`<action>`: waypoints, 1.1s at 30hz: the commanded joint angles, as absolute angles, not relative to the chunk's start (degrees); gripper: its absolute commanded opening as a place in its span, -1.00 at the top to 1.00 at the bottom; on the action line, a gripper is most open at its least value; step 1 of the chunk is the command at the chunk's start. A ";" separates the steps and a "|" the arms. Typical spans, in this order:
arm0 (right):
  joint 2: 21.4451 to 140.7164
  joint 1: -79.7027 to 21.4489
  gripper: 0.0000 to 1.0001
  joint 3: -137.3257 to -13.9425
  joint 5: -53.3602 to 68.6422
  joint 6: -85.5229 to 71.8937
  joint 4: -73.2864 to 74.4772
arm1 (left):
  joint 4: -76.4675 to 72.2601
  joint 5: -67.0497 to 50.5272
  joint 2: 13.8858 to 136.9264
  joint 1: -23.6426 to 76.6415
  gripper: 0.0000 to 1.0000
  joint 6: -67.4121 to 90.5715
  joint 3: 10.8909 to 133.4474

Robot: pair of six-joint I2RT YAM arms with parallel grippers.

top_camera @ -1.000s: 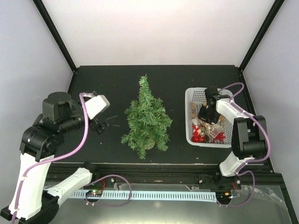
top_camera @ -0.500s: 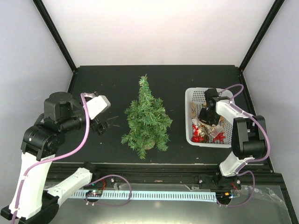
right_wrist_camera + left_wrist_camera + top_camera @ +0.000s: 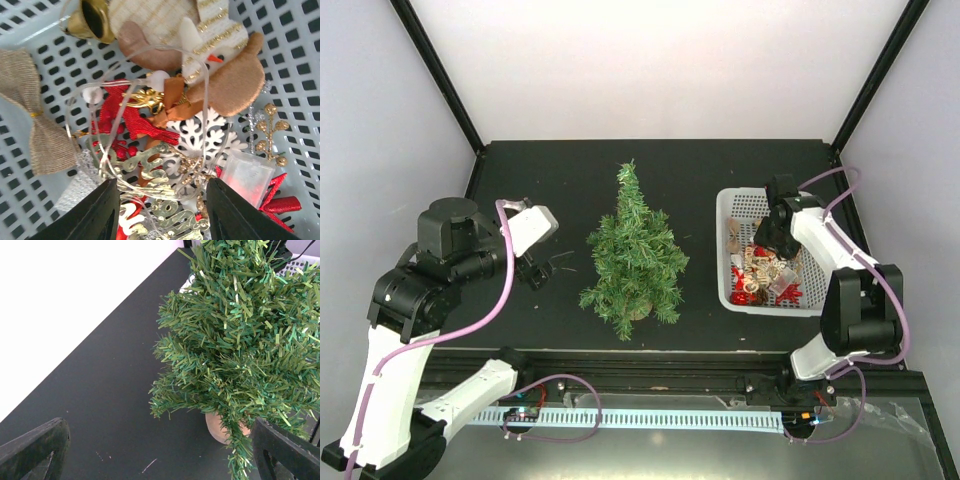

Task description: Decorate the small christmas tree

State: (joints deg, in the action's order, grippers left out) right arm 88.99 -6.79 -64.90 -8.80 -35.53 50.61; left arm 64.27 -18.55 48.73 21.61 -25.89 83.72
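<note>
The small christmas tree (image 3: 633,250) stands upright mid-table on its brown base (image 3: 218,428), with no ornaments on it that I can see. My left gripper (image 3: 548,262) hovers just left of the tree, open and empty. In the left wrist view the left gripper (image 3: 160,457) faces the lower branches (image 3: 240,340). My right gripper (image 3: 765,252) points down into the white basket (image 3: 725,250), open. In the right wrist view the right gripper (image 3: 162,212) has its jaws apart over a gold script ornament (image 3: 155,172) and thin light wire (image 3: 105,150), gripping nothing.
The basket floor (image 3: 295,75) carries a snowman (image 3: 200,50), gold bell (image 3: 92,20), burlap bow (image 3: 35,115), white snowflake (image 3: 200,135), red star (image 3: 280,202) and a clear battery box (image 3: 247,175). Black frame posts (image 3: 440,75) rise at the table's back corners.
The right gripper's jaws have opened from nearly shut, and its wrist has shifted slightly toward the basket's back. The left arm and the tree have stayed put.
</note>
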 commanded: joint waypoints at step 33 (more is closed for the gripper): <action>78.82 -2.56 0.98 -67.68 -6.37 -36.03 54.60 | 66.08 -22.27 51.82 22.13 -0.98 -28.89 93.57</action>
State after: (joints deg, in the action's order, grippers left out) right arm 88.09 -2.79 -63.79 -5.45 -37.39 50.00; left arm 64.93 -19.86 51.20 21.63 -26.63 87.35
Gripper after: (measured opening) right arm 0.014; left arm 0.989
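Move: The clear hanging loop that the right hand goes for lies in the basket about 4 cm below its fingertips, some 1 cm ahead and 1 cm to the left. Around it, about 6 cm below the hand, are the white snowflake 2 cm ahead and 4 cm right, the clear box 3 cm back and 6 cm right, and the burlap bow 6 cm ahead and 5 cm left. From the left hand the loop is roughly 41 cm right, 14 cm ahead and 33 cm below. The clear loop is pinched between the right fingertips: the half-open hand sinks about 5 cm into the basket, easing a little right and back and turning slightly clockwise, and shuts fully near the bottom. It then rises nearly straight back up to about its starting height, keeping the loop in its tips. ##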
